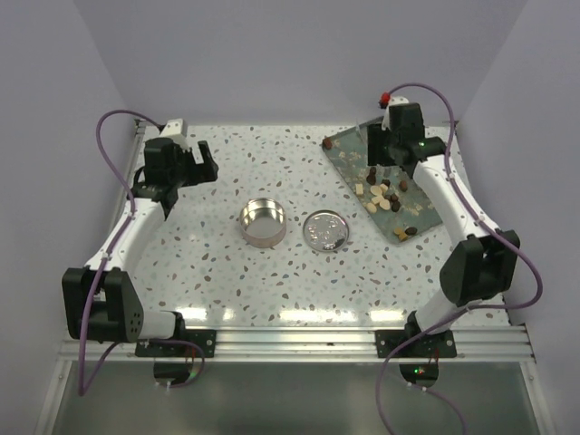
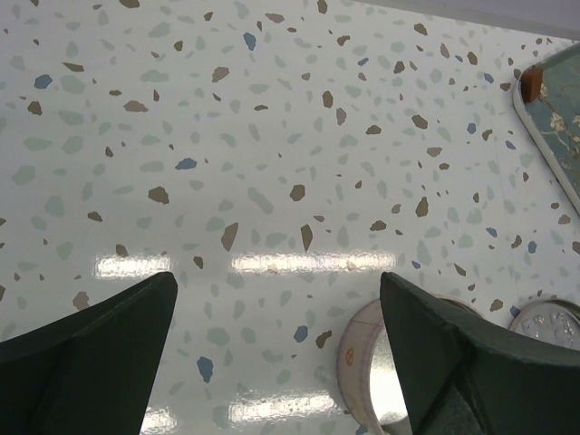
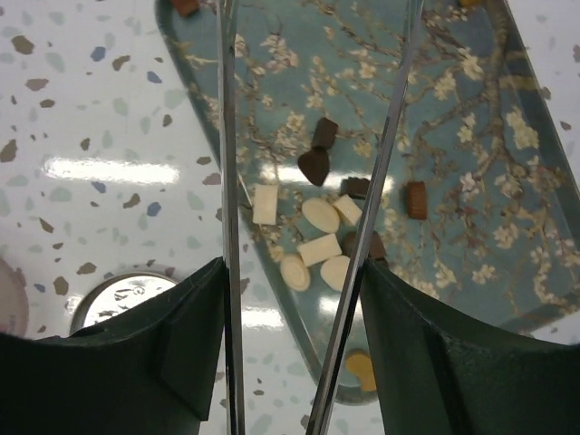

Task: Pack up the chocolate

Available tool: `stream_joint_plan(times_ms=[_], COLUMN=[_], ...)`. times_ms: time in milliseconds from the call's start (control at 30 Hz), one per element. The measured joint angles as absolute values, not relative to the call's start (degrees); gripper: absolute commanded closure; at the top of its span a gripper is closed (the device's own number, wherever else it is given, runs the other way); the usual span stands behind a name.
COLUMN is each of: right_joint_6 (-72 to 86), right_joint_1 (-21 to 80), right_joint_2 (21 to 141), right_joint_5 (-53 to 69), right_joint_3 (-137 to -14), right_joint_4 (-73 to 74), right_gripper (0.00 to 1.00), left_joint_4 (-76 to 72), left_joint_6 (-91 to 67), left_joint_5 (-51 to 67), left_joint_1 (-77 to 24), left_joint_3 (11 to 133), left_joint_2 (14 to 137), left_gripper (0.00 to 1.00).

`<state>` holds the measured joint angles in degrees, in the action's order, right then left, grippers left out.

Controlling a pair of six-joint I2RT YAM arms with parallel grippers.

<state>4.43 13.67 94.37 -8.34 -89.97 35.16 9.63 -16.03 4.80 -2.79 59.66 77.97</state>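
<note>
The chocolate (image 1: pixel 385 195), a scatter of dark brown and cream lumps, lies on a teal floral tray (image 1: pixel 349 149) at the right. My right gripper (image 1: pixel 385 154) hovers over the tray, shut on metal tongs (image 3: pixel 227 181). The two tong blades stand apart above the lumps. In the right wrist view, cream pieces (image 3: pixel 319 216) and a dark heart-shaped piece (image 3: pixel 314 166) lie between the blades, and nothing is pinched. The round metal tin (image 1: pixel 263 222) stands mid-table with nothing in it. My left gripper (image 1: pixel 195 163) hangs wide open over bare tabletop at the far left, holding nothing.
The tin's lid (image 1: pixel 326 229) lies flat just right of the tin, close to the tray's near-left edge. The left wrist view shows the tin (image 2: pixel 358 362) by the right finger, the lid (image 2: pixel 548 322) and the tray's corner (image 2: pixel 553 109). White walls enclose the table.
</note>
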Motion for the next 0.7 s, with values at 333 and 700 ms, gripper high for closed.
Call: stream_joint_plan(times_ms=[333, 700], right_joint_6=[4.5, 5.8], right_joint_1=[11.8, 9.8], right_joint_2=[88.8, 88.8], right_joint_5=[-9.5, -9.7], right_joint_3=[-80.6, -78.5], right_joint_4=[37.5, 41.6], right_gripper=[0.41, 0.41], left_joint_4=[9.6, 9.6], left_joint_6=[-16.6, -17.1], left_joint_5=[4.8, 5.0], left_joint_1=[-4.3, -4.8], left_joint_3=[59.7, 59.7], left_joint_2=[78.0, 78.0], left_gripper=[0.0, 0.0])
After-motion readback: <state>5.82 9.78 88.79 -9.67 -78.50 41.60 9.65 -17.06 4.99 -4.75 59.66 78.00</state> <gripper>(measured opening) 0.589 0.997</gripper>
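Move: The right hand holds the tongs above the tray. The cluster of chocolates in mid-tray lies about 20 cm below it, only 1 cm ahead and some 5 cm to its right. Also below it, a lone brown chocolate lies about 4 cm ahead and 11 cm right, a dark pair about 7 cm ahead and 3 cm right, and the round lid some 13 cm back and 10 cm left. From the left hand the cluster is about 49 cm right, 4 cm ahead and 18 cm below. Still gripping the tongs with their arms spread, the right hand draws back about 6 cm and drifts some 4 cm right, sinking about 5 cm towards the cluster of chocolates once the backward swing is under way, then easing almost to a stop. As it comes down, the wrist tips the tongs some 10 degrees more steeply towards the tray and turns slightly clockwise, while the fingers hold their grip without squeezing the tongs together. ##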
